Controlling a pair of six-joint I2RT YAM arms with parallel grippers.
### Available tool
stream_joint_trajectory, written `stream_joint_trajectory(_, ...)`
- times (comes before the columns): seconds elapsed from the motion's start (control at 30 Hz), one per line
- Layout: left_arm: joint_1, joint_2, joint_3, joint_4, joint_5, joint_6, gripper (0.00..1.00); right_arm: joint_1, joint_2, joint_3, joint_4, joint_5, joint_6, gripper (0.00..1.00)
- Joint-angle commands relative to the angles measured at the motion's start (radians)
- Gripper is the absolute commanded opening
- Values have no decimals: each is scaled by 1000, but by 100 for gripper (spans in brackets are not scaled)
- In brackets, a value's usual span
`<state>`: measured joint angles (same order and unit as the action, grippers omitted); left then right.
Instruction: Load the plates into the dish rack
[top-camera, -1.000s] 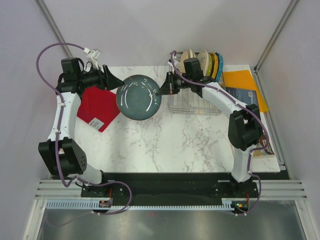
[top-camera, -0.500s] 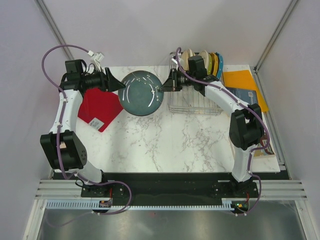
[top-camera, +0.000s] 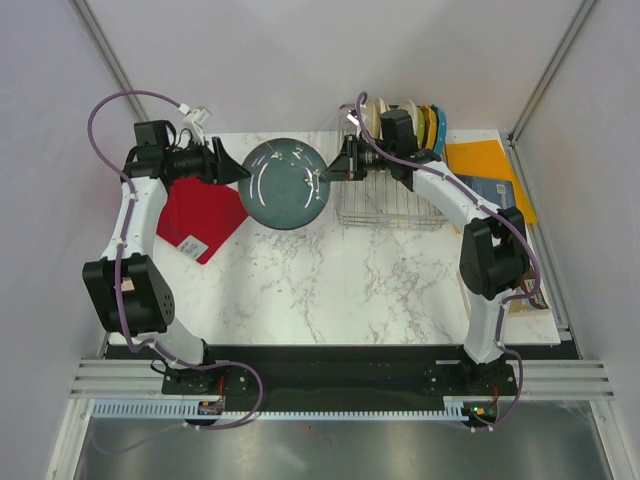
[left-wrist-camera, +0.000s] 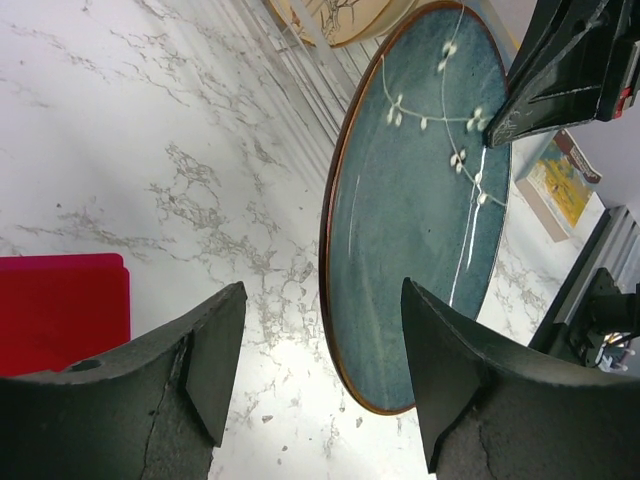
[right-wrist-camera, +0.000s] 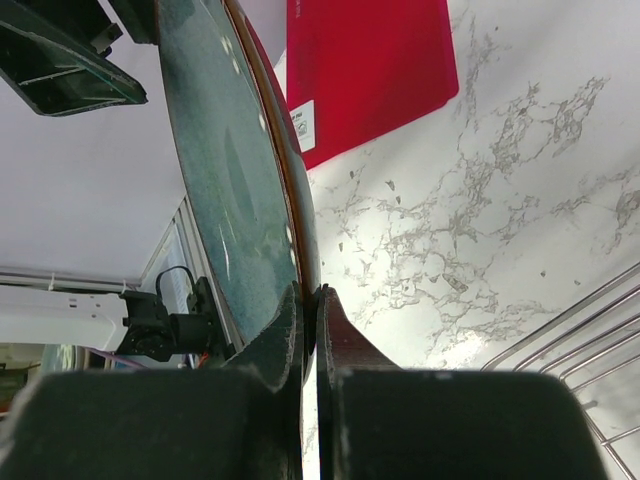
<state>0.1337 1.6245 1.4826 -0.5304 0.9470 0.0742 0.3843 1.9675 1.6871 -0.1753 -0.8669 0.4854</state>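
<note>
The dark teal speckled plate (top-camera: 285, 183) hangs tilted above the table, left of the silver wire dish rack (top-camera: 392, 210). My right gripper (top-camera: 337, 172) is shut on its right rim; the right wrist view shows both fingers (right-wrist-camera: 285, 335) pinching the rim of the plate (right-wrist-camera: 225, 170). My left gripper (top-camera: 236, 170) is open at the plate's left edge. In the left wrist view (left-wrist-camera: 325, 385) its jaws stand wide apart with the rim of the plate (left-wrist-camera: 415, 210) just ahead, untouched. Two cream plates (top-camera: 377, 113) and a blue-edged one (top-camera: 438, 128) stand in the rack's back slots.
A red square mat (top-camera: 200, 215) lies on the marble table under my left arm, also in the right wrist view (right-wrist-camera: 365, 70). A yellow folder (top-camera: 485, 165) and a booklet (top-camera: 495, 190) lie right of the rack. Grey walls stand close behind.
The teal plate has moved a little to the right and toward the back with the right gripper. The left arm has come down a little, jaws staying open.
</note>
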Motion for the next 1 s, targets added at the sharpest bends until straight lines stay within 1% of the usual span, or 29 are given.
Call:
stream_joint_trajectory(0.0, 0, 24, 11, 4, 61, 29, 69, -4, -93, 20, 146, -96, 53, 0)
stream_joint_trajectory(0.2, -28, 44, -18, 3, 95, 30, 67, 10, -55, 43, 166, -95, 79, 0)
stream_joint_trajectory(0.3, -43, 48, -25, 4, 104, 27, 55, 21, -33, 63, 168, -95, 79, 0)
stream_joint_trajectory(0.33, -43, 49, -25, 3, 107, 26, 42, 24, -27, 65, 166, -92, 78, 0)
stream_joint_trajectory(0.4, -43, 55, -22, 6, 118, 18, 27, 27, -19, 62, 168, -89, 79, 0)
stream_joint_trajectory(0.43, -43, 54, -22, 6, 122, 21, 15, 28, -12, 60, 166, -93, 79, 0)
stream_joint_trajectory(0.5, -43, 51, -27, 6, 128, 19, 6, 30, -6, 51, 166, -90, 70, 0)
stream_joint_trajectory(0.53, -43, 51, -28, 6, 136, 19, 3, 30, 1, 45, 168, -92, 64, 15)
stream_joint_trajectory(0.57, -45, 54, -30, 4, 147, 19, 3, 30, 4, 39, 166, -96, 58, 28)
stream_joint_trajectory(0.63, -42, 55, -31, 6, 156, 18, 2, 34, 14, 33, 166, -101, 50, 46)
stream_joint_trajectory(0.73, -43, 58, -35, 6, 164, 16, 2, 48, 34, 43, 168, -132, 51, 52)
stream_joint_trajectory(0.97, -43, 67, -27, 7, 188, 7, 2, 87, 63, 62, 168, -130, 51, 57)
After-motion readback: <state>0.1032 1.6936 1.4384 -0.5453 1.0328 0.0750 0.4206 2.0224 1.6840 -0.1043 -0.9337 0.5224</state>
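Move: My right hand still holds the blue-grey plate by its right rim. The plate's middle is about 10 cm left of that hand, 2 cm nearer me and slightly lower. From my open left hand it is roughly 11 cm right, 1 cm back and 3 cm lower. The dish rack's middle is about 15 cm right, 4 cm ahead and 16 cm below my right hand; the red folder lies some 14 cm left, 7 cm back and 20 cm below my left. I slide my left hand about 2.5 cm right and 2 cm down, its open fingers straddling the plate's near edge, and shut them to pinch the left rim, then sink another 1.5 cm still gripping. As it closes and after, my right hand eases some 2 cm left and a little down, opening about halfway so that its pinch ends while its fingers stay around the right rim. ##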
